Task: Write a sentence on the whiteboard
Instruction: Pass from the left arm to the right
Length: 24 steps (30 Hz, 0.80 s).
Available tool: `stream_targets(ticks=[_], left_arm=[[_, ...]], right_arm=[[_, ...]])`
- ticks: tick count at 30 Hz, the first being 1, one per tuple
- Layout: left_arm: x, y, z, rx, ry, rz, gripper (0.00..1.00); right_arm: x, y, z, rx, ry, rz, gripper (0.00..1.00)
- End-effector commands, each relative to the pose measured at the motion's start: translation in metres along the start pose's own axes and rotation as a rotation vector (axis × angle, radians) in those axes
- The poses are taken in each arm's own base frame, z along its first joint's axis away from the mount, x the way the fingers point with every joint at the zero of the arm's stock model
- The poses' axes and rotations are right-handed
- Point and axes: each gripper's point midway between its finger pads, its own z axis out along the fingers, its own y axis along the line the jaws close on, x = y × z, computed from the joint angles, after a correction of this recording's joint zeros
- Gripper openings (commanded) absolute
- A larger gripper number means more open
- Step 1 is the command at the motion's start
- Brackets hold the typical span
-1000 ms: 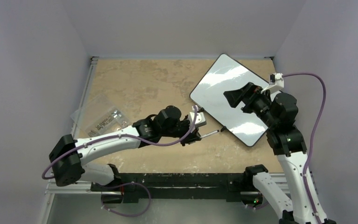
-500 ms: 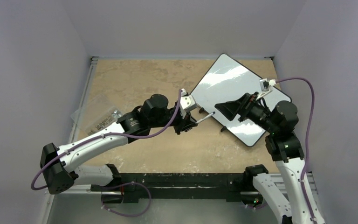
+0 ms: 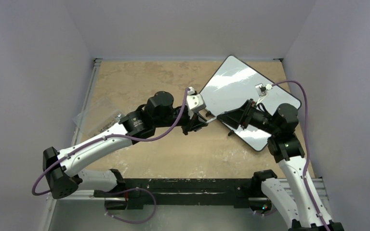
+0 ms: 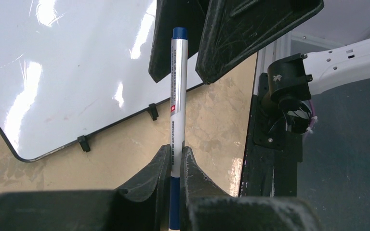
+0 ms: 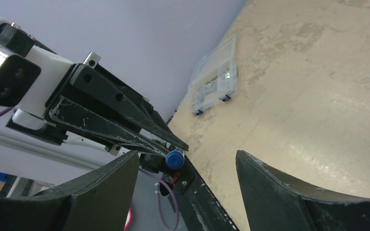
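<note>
The whiteboard lies tilted at the table's back right, glossy and bare; no sentence is in view on it. My left gripper is shut on a marker pen with a white barrel and blue ends, which points towards the right arm. My right gripper is open and faces the left one. Its two fingers flank the pen's far end without touching it. The right wrist view looks straight at the pen's blue end, which sits nearer one finger.
A clear plastic box lies at the left of the tan table. A black rail runs along the near edge. Grey walls close in on three sides.
My left arm has carried the pen up, to the board's near-left edge. My right gripper has swung down to face it, and its fingers have narrowed somewhat around the pen's end.
</note>
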Motion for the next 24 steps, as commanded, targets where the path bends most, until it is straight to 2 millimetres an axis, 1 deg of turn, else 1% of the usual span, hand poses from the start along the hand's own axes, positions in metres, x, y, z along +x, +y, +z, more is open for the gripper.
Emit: stream_targets(ticks=[1, 6, 9, 15, 21, 24], left_arm=[[-0.027, -0.004, 0.001, 0.042, -0.060, 0.061, 0.00], [-0.030, -0.006, 0.006, 0.070, -0.058, 0.091, 0.00], [-0.030, -0.006, 0.011, 0.076, -0.057, 0.093, 0.00], [-0.026, -0.008, 0.021, 0.088, -0.039, 0.111, 0.00], [-0.031, -0.010, 0.031, 0.105, -0.045, 0.115, 0.00], [-0.033, -0.010, 0.036, 0.107, -0.048, 0.119, 0.00]], right_arm=[[0.003, 0.015, -0.001, -0.089, 0.029, -0.014, 0.70], [0.008, 0.010, 0.000, -0.081, 0.038, 0.011, 0.65], [0.010, 0.004, 0.002, -0.076, 0.040, 0.030, 0.59], [0.012, -0.001, 0.005, -0.082, 0.028, 0.049, 0.55], [0.015, -0.004, 0.006, -0.083, 0.036, 0.060, 0.46], [0.018, -0.006, 0.007, -0.083, 0.044, 0.064, 0.38]])
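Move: Between the two grippers is the marker. The left fingers already hold it near its capped end, its middle some 3 cm to their right and 2 cm above. The open right gripper it is being taken to sits about 8 cm to the left hand's right, 1 cm farther out and 2 cm higher. From the right hand, the marker's middle is 6 cm to the left, level fore and aft, 2 cm below; the whiteboard's middle lies 18 cm ahead, 15 cm right and 30 cm below. Feeding the marker's free end in between the right fingers, the left arm carries it about 3.5 cm to the right and keeps its pinch, turning slightly clockwise. The right hand meanwhile sinks about 2.5 cm around the barrel and closes from roughly three-quarters open to under half, the gap narrowing onto the marker but seemingly not yet shut on it. ##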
